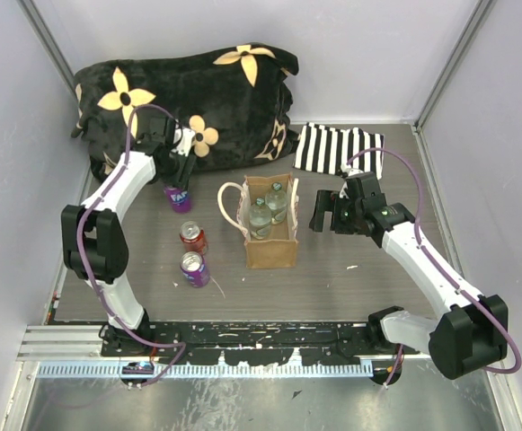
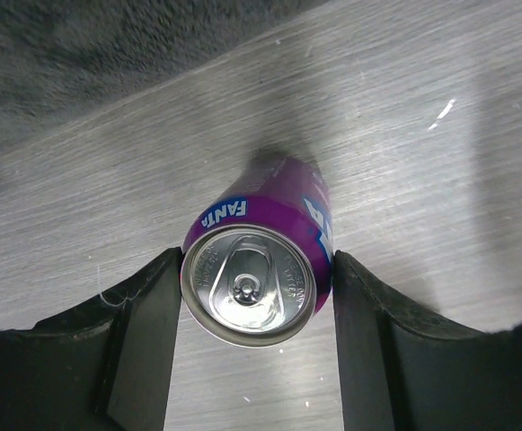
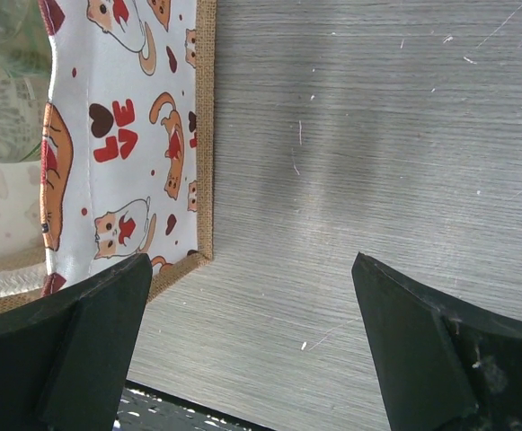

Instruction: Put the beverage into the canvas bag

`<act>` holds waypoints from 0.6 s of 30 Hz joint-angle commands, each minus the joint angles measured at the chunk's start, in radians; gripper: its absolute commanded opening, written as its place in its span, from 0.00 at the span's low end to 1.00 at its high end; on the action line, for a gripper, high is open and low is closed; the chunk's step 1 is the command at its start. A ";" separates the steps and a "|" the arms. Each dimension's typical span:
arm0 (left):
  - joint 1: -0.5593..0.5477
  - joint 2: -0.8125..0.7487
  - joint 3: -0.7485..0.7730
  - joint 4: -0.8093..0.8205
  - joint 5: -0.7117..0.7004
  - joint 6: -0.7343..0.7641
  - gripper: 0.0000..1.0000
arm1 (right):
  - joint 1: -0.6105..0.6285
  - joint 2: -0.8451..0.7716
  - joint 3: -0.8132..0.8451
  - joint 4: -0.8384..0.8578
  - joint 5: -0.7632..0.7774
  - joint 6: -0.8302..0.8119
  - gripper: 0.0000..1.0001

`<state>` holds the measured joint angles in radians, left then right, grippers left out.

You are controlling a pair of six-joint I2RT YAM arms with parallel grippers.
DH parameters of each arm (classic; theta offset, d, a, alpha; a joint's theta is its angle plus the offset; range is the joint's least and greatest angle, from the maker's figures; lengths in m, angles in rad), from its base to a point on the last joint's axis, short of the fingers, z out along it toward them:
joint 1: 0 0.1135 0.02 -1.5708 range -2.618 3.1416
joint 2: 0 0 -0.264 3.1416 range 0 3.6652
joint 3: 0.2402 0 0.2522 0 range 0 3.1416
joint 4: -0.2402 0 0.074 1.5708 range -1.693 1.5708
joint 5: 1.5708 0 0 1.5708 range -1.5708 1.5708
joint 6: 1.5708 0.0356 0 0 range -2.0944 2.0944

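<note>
The beverage, a purple Fanta can (image 1: 180, 197) (image 2: 256, 269), is being lifted off the table left of the canvas bag (image 1: 270, 254). My left gripper (image 1: 181, 182) (image 2: 256, 262) reaches down over the can, its two fingers pressed against the can's sides, so it is shut on it. The tan bag is upright with its mouth open, and two clear water bottles (image 1: 267, 209) stand inside. Its cat-printed side (image 3: 126, 135) fills the left of the right wrist view. My right gripper (image 1: 328, 214) (image 3: 250, 269) hovers just right of the bag, open and holding nothing.
A red can (image 1: 193, 236) and a second purple can (image 1: 194, 268) stand near the bag's left front. A black plush blanket with cream flowers (image 1: 189, 90) lies behind, and a black-and-white striped cloth (image 1: 337, 148) at the back right. Grey walls enclose the table.
</note>
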<state>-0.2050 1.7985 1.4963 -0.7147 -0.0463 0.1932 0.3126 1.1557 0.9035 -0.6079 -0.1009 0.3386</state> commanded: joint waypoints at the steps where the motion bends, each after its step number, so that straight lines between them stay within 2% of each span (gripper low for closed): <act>1: -0.009 -0.093 0.203 -0.084 0.058 0.019 0.00 | -0.003 -0.029 0.004 0.028 -0.012 -0.009 1.00; 10: -0.111 -0.150 0.481 -0.066 0.137 0.054 0.00 | -0.004 -0.039 -0.011 0.037 -0.017 -0.002 1.00; 18: -0.351 -0.174 0.538 -0.009 0.209 0.017 0.00 | -0.005 -0.056 -0.014 0.035 -0.015 -0.003 1.00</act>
<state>-0.4576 1.6508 1.9991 -0.8024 0.0940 0.2268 0.3119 1.1381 0.8879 -0.6060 -0.1104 0.3389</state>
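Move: The left gripper already pinches the far purple can near its rim, right at the table. The canvas bag stands about 24 cm to its right and 9 cm nearer the base, about level in height. Inside it are the left bottle, 21 cm right and 8 back, and the right bottle, 25 right and 4 back. The red can sits 4 cm right and 12 back. From the idle right gripper, the bag is some 12 cm left and 1 cm ahead. Bring the left gripper steeply up by about 25 cm, still pinching the purple can, and let the climb curve off to the right by some 14 cm, mostly in its second half, to narrow the sideways gap to the canvas bag. Tilt the fingertips up towards forward by about 30 degrees as you rise, turning the wrist clockwise too. ##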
